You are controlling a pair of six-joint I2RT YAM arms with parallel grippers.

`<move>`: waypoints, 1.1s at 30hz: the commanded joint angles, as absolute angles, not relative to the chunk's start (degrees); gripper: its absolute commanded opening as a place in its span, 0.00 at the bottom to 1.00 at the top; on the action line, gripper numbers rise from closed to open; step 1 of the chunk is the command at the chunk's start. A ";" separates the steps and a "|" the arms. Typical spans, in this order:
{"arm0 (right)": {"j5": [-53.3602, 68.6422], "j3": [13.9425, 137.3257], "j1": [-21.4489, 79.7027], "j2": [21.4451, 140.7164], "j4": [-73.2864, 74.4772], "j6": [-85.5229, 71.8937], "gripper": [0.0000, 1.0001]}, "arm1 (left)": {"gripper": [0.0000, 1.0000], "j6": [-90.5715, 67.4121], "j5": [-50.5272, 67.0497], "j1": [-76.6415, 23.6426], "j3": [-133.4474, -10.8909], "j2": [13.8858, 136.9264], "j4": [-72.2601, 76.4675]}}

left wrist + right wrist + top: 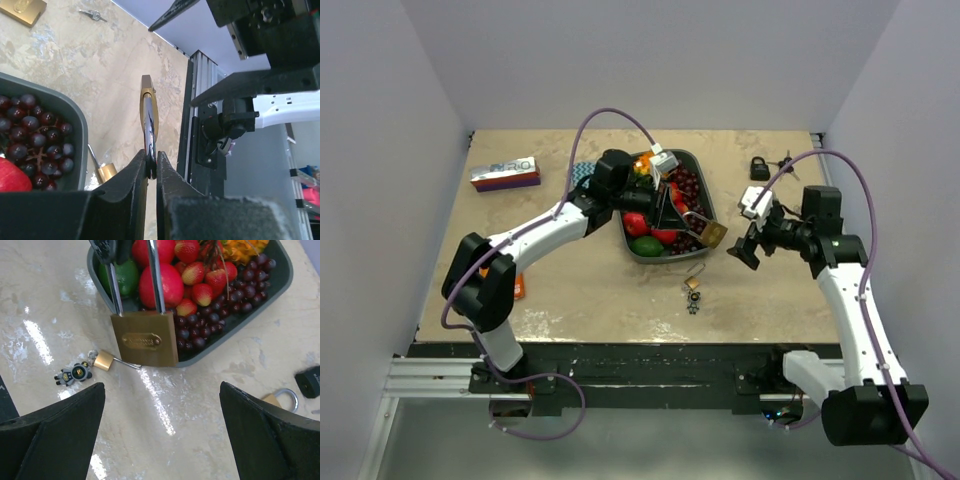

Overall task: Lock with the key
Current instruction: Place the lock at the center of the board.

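Note:
A large brass padlock [711,234] hangs over the near right corner of the fruit tray [692,155]. My left gripper [152,167] is shut on its steel shackle, and the lock's body [149,107] points away from the fingers. The right wrist view has the padlock [145,340] upright, well above the table. My right gripper [162,415] stands wide open to its right, apart from it, with nothing between its fingers. A small key on a ring [92,15] lies on the table beyond.
A small brass padlock [103,360] with an open shackle lies beside a little figure charm [74,373], just in front of the tray [75,130]. A black padlock [760,167] sits at the back right. Another brass padlock [277,399] lies near my right fingers. A box [505,173] is at the back left.

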State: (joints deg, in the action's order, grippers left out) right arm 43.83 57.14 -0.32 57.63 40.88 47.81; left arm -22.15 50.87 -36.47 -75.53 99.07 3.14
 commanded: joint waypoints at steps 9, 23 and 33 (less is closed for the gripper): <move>38.06 53.88 10.71 58.18 30.94 43.95 0.99 | 0.00 -31.46 56.95 -37.70 -78.84 101.51 16.17; 29.53 51.68 15.73 61.70 22.94 42.80 0.71 | 0.00 -32.34 58.62 -37.70 -78.75 101.69 17.84; 28.39 52.12 16.00 61.00 24.25 42.54 0.00 | 0.07 -32.08 58.54 -37.09 -78.75 101.69 18.02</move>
State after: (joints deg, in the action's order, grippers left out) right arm 30.79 51.33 15.88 61.87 26.13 42.83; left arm -30.85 55.05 -37.28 -75.57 102.87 12.88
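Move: Out to the left of the open right hand, about 7 cm away, 3 cm ahead and 4 cm lower, hangs the gold body of the lock. The left hand already pinches its shackle, with the body some 6 cm to that hand's right, 2 cm back and 3 cm below. On the table, roughly 20 cm beneath the right hand, the small padlock is 10 cm left and 2 cm back. The fruit basket's middle is 16 cm left and 17 cm ahead. Reaching about 5 cm left towards the hanging lock and sinking some 3 cm, the right hand then eases 2 cm forward and closes its wide-open fingers to pinch the lock body from both sides. The left hand keeps its hold on the shackle and brings the lock about 2 cm right to meet it, dipping a centimetre and coming back up. ##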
